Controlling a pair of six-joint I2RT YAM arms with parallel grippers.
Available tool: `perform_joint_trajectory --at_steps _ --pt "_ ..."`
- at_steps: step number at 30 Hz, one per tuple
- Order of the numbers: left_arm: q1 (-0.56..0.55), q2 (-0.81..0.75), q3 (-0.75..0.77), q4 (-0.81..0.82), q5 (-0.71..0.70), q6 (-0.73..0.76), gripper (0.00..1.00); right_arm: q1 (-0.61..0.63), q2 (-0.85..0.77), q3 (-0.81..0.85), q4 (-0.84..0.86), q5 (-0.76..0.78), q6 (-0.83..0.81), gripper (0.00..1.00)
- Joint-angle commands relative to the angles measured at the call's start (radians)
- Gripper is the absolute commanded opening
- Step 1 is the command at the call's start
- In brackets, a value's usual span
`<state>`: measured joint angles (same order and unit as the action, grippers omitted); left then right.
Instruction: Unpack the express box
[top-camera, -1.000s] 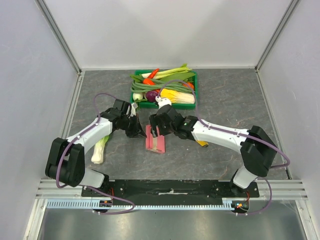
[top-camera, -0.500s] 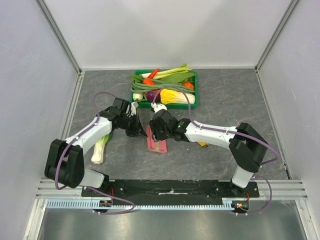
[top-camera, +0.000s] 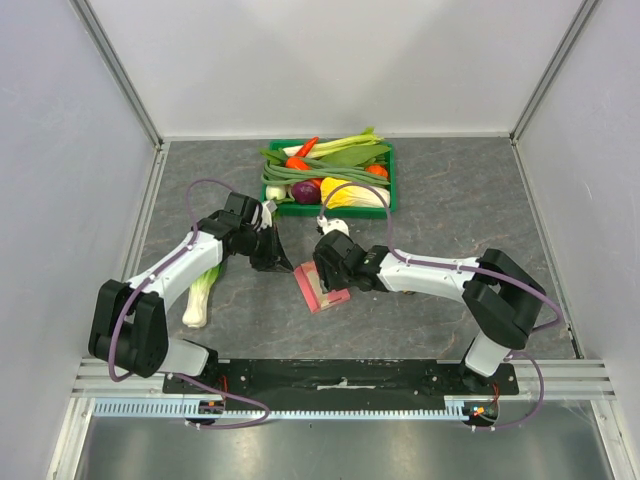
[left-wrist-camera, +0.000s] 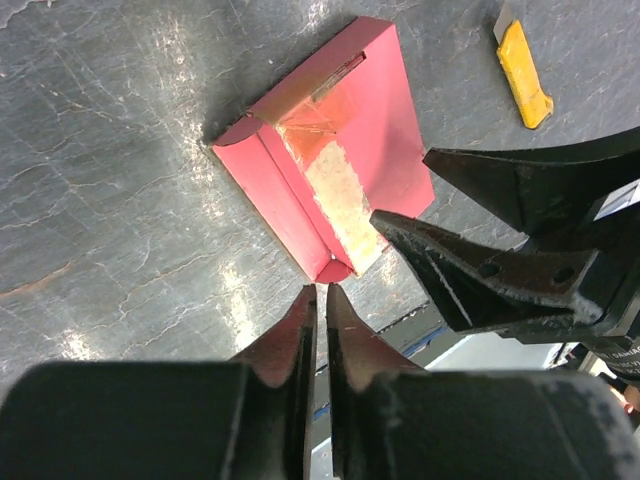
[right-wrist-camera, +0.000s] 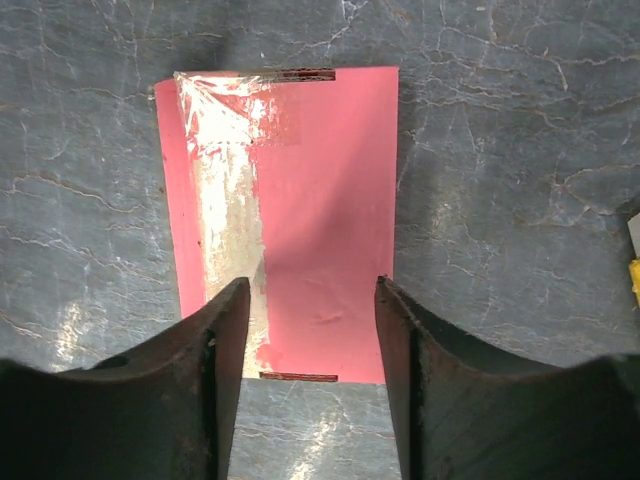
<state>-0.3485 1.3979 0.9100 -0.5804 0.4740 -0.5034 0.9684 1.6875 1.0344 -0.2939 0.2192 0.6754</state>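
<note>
The express box lies flat on the dark table, pink, with a strip of clear tape along one side. In the left wrist view the express box sits just beyond my left gripper, whose tips are shut with nothing between them, a little short of the box's near corner. My right gripper hangs open over the express box, its fingers above the box's near end. In the top view the left gripper is left of the box and the right gripper is over it.
A green crate full of vegetables stands at the back centre. A leek lies beside the left arm. A yellow utility knife lies on the table right of the box, under the right arm.
The box already lay flat by the grippers; now it lies turned at an angle. The left gripper has hardly moved. The right gripper has narrowed and come down over the box.
</note>
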Motion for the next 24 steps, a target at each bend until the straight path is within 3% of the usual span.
perform_joint_trajectory --at_steps 1,4,12,24 --pt "-0.003 0.004 -0.016 0.022 0.018 0.035 0.15 0.003 -0.015 0.039 0.016 0.016 -0.057 0.63" --pt "-0.001 0.018 -0.036 0.039 0.021 0.034 0.20 0.015 -0.020 0.062 0.016 0.048 -0.115 0.78" --pt "-0.001 0.024 -0.072 0.051 -0.023 0.017 0.31 0.059 0.080 0.130 0.010 0.074 -0.223 0.96" --pt "-0.001 0.039 -0.097 0.073 -0.026 0.012 0.36 0.073 0.152 0.165 -0.050 0.201 -0.183 0.96"
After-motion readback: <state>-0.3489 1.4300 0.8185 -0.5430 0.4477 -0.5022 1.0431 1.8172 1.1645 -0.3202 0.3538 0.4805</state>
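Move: The express box lies almost beneath my right hand, its middle about 1 cm ahead, 2 cm to the left and some 3 cm below. From that hand the knife lies about 15 cm right and 3 cm ahead, and the vegetable crate's middle about 25 cm straight ahead. From my left hand the box's middle is roughly 7 cm right, 3 cm back and 8 cm down; the leek lies some 20 cm left and 2 cm back. I hop my right hand over the box: up a little and about 2.5 cm left, then down again by some 2 cm, spreading its half-open fingers wide and twisting the wrist roughly 15 degrees, partly counter-clockwise, to span the box's width. Meanwhile my left hand sinks about 3.5 cm beside the box's left side, easing back slightly, its nearly shut fingers opening to about a third. ##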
